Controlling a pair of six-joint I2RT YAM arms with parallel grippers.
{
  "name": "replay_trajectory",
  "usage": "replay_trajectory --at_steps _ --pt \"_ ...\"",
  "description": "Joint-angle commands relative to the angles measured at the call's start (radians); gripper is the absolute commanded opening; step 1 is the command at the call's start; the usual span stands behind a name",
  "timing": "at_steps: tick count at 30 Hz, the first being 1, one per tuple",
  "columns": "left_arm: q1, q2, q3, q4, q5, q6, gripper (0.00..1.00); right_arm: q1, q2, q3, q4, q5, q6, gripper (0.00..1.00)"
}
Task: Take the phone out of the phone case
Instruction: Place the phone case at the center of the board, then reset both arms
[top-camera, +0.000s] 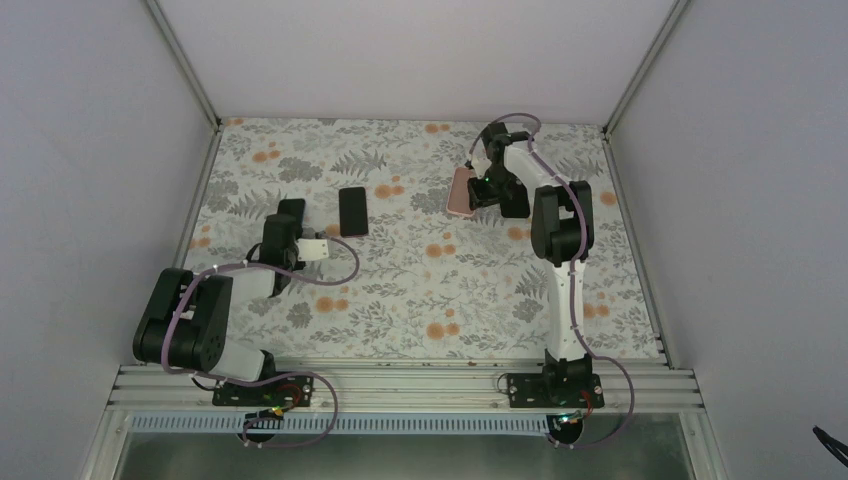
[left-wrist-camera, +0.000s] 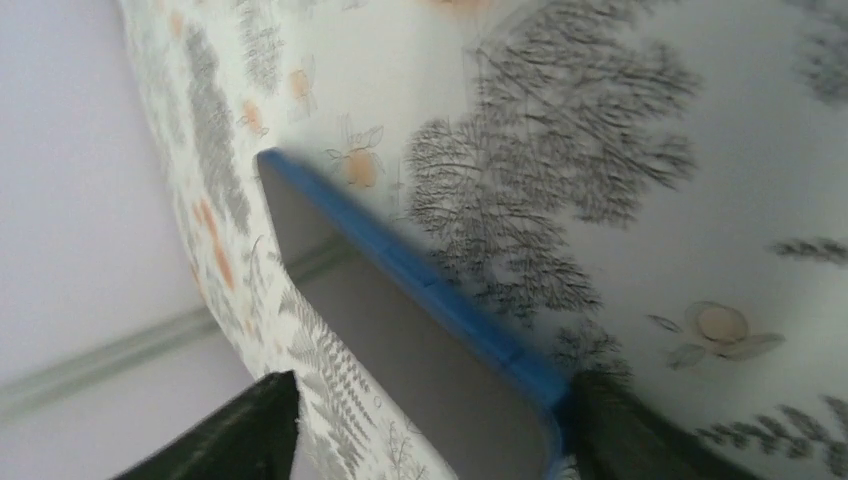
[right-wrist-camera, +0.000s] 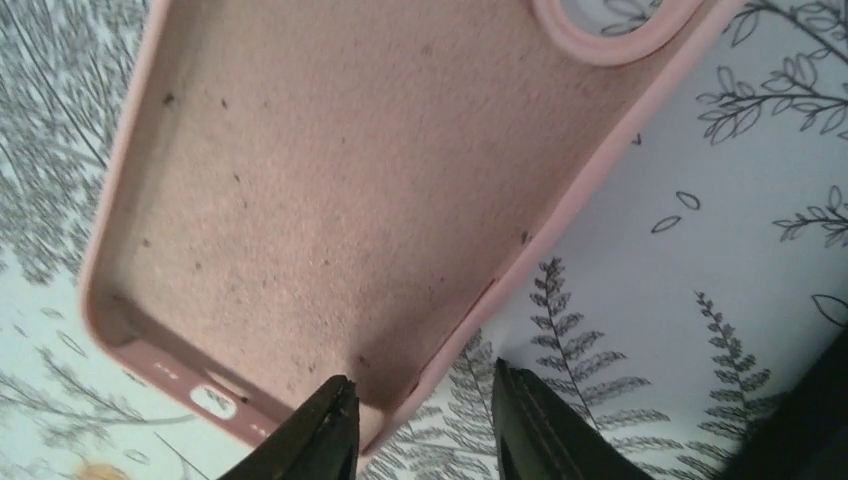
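Observation:
The black phone (top-camera: 352, 211) lies flat on the floral table, out of the case. In the left wrist view the phone (left-wrist-camera: 400, 330) shows a blue edge and a grey reflecting screen. It reaches in between the jaws of my left gripper (left-wrist-camera: 437, 385). These stand open, the right one against the blue edge and the left one well apart. In the top view my left gripper (top-camera: 291, 208) is over the near end of the phone. The empty pink phone case (right-wrist-camera: 330, 180) faces the right wrist camera, and its rim passes between the open jaws of my right gripper (right-wrist-camera: 422, 378). At the back right sits the case (top-camera: 459, 190), beside my right gripper (top-camera: 483, 190).
The floral cloth (top-camera: 420, 290) covers the whole table. White walls close it in at the back and on both sides, with metal rails (top-camera: 190, 75) in the corners. Both arm bases are bolted to the aluminium bar (top-camera: 400, 385) at the near edge.

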Motion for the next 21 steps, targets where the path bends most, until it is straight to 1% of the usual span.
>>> replay_trajectory --at_steps 1,5,10,12,14,15,16,18,21 --pt "-0.022 -0.023 0.064 -0.312 0.069 -0.083 0.74 -0.002 -0.018 -0.049 -0.074 0.135 -0.088 0.43" --pt "-0.041 -0.079 0.152 -0.508 0.151 -0.158 0.85 -0.005 -0.084 -0.068 -0.084 0.225 -0.155 0.58" --pt "-0.053 -0.13 0.407 -0.883 0.336 -0.282 0.93 -0.012 -0.23 -0.058 -0.078 0.271 -0.227 0.76" --pt "-0.053 -0.153 0.503 -0.995 0.402 -0.314 0.97 -0.014 -0.283 -0.044 -0.085 0.278 -0.265 0.86" --pt "-0.053 -0.174 0.598 -1.086 0.452 -0.334 1.0 -0.013 -0.328 -0.033 -0.098 0.286 -0.301 0.9" --pt "-0.052 -0.184 0.639 -1.118 0.471 -0.342 1.0 -0.014 -0.345 -0.023 -0.11 0.287 -0.313 0.96" --pt "-0.051 -0.195 0.681 -1.144 0.483 -0.353 1.0 -0.016 -0.364 -0.01 -0.124 0.285 -0.324 0.99" --pt "-0.039 -0.219 0.753 -1.167 0.498 -0.377 1.0 -0.022 -0.406 0.01 -0.134 0.285 -0.331 1.0" --pt "-0.008 -0.276 0.834 -1.12 0.507 -0.446 1.0 -0.041 -0.508 0.014 -0.086 0.279 -0.33 1.0"
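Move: Under and ahead of the left hand lies the blue-edged phone, its middle about 6 cm forward and 2 cm lower; the black phone is some 17 cm to the right and 9 cm ahead of this hand. The right hand is down at the near right edge of the pink phone case, whose middle lies about 5 cm ahead and 4 cm to the left, 1 cm below. The black phone case sits about 10 cm to the right and 4 cm ahead. Dragging the pink case by its right edge, the right hand slides about 3 cm right and slightly back, turning some 10 degrees counter-clockwise, while its fingers open wide; then it rises off steeply, about 17 cm. The left hand opens fully, swings about 9 cm right away from the blue-edged phone and climbs 19 cm, rolling left side down about 30 degrees. ##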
